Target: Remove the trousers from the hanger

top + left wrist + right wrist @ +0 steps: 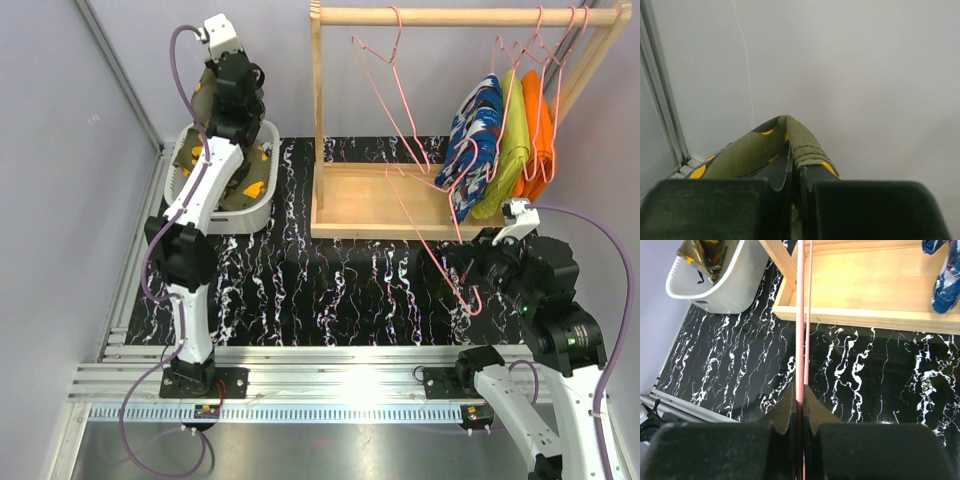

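Observation:
My left gripper [795,160] is shut on the olive camouflage trousers [745,155] with yellow-orange patches. It holds them up over the white basket [262,205] at the far left, and their lower part hangs into it. My right gripper [801,395] is shut on the wire of a bare pink hanger [800,315]. That hanger [425,225] slants from the rack's base down to the gripper [480,264] at the front right. The blue trousers [475,140] with white-red print hang at the right of the wooden rail [450,15].
A lime-green garment [512,150] and an orange one [540,140] hang beside the blue trousers. An empty pink hanger [395,80] hangs mid-rail. The rack's wooden base tray [360,205] sits on the black marbled mat [320,290]. Grey walls close in left and right.

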{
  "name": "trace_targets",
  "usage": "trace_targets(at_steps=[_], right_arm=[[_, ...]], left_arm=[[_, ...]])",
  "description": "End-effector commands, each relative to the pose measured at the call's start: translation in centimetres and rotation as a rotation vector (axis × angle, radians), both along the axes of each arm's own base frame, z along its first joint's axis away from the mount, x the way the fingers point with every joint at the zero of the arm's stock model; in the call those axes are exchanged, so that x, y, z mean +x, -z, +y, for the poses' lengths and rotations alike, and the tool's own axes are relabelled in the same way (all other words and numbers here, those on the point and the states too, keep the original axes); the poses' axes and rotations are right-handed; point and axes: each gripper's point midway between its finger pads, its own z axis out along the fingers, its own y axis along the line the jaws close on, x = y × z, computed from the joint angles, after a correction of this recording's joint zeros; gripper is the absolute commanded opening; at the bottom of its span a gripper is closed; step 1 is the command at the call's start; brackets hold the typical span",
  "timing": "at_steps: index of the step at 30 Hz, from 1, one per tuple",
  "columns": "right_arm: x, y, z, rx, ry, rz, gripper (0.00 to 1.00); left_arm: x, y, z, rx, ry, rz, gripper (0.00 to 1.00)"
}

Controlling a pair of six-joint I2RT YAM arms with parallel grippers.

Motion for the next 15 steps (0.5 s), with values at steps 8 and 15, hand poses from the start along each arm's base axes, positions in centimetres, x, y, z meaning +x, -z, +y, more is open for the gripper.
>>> trace_targets(at_steps=[8,15], right_arm=[[0.0,-1.6,0.8,0.044,-0.036,-0.072,0.0],[-0.2,-1.8,1.0,0.056,-0.05,-0.069,0.0]], left_arm=[[-13.8,-1.8,4.9,-0.124,-0.05,-0.313,0.0],[-17.6,9.4,6.5,-0.188,-0.095,-0.174,0.0]])
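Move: The camouflage trousers are already gripped at one end by the left hand, their lower part hanging into the white basket. The basket's middle lies some 18 cm back from that hand, about level with it sideways and roughly 37 cm below. The rack's wooden tray is about 15 cm back, 40 cm to the right and 43 cm down. From the right hand the basket is about 24 cm ahead, 46 cm left and 24 cm lower. The camouflage trousers are drawn back and down over the white basket by the left hand, which keeps its closed grip on them: it dips first, then sweeps back towards its base, some 16 cm back and 10 cm down in all, drifting about 5 cm left. The wrist hardly turns. The right hand stays put, still holding the empty pink hanger. ##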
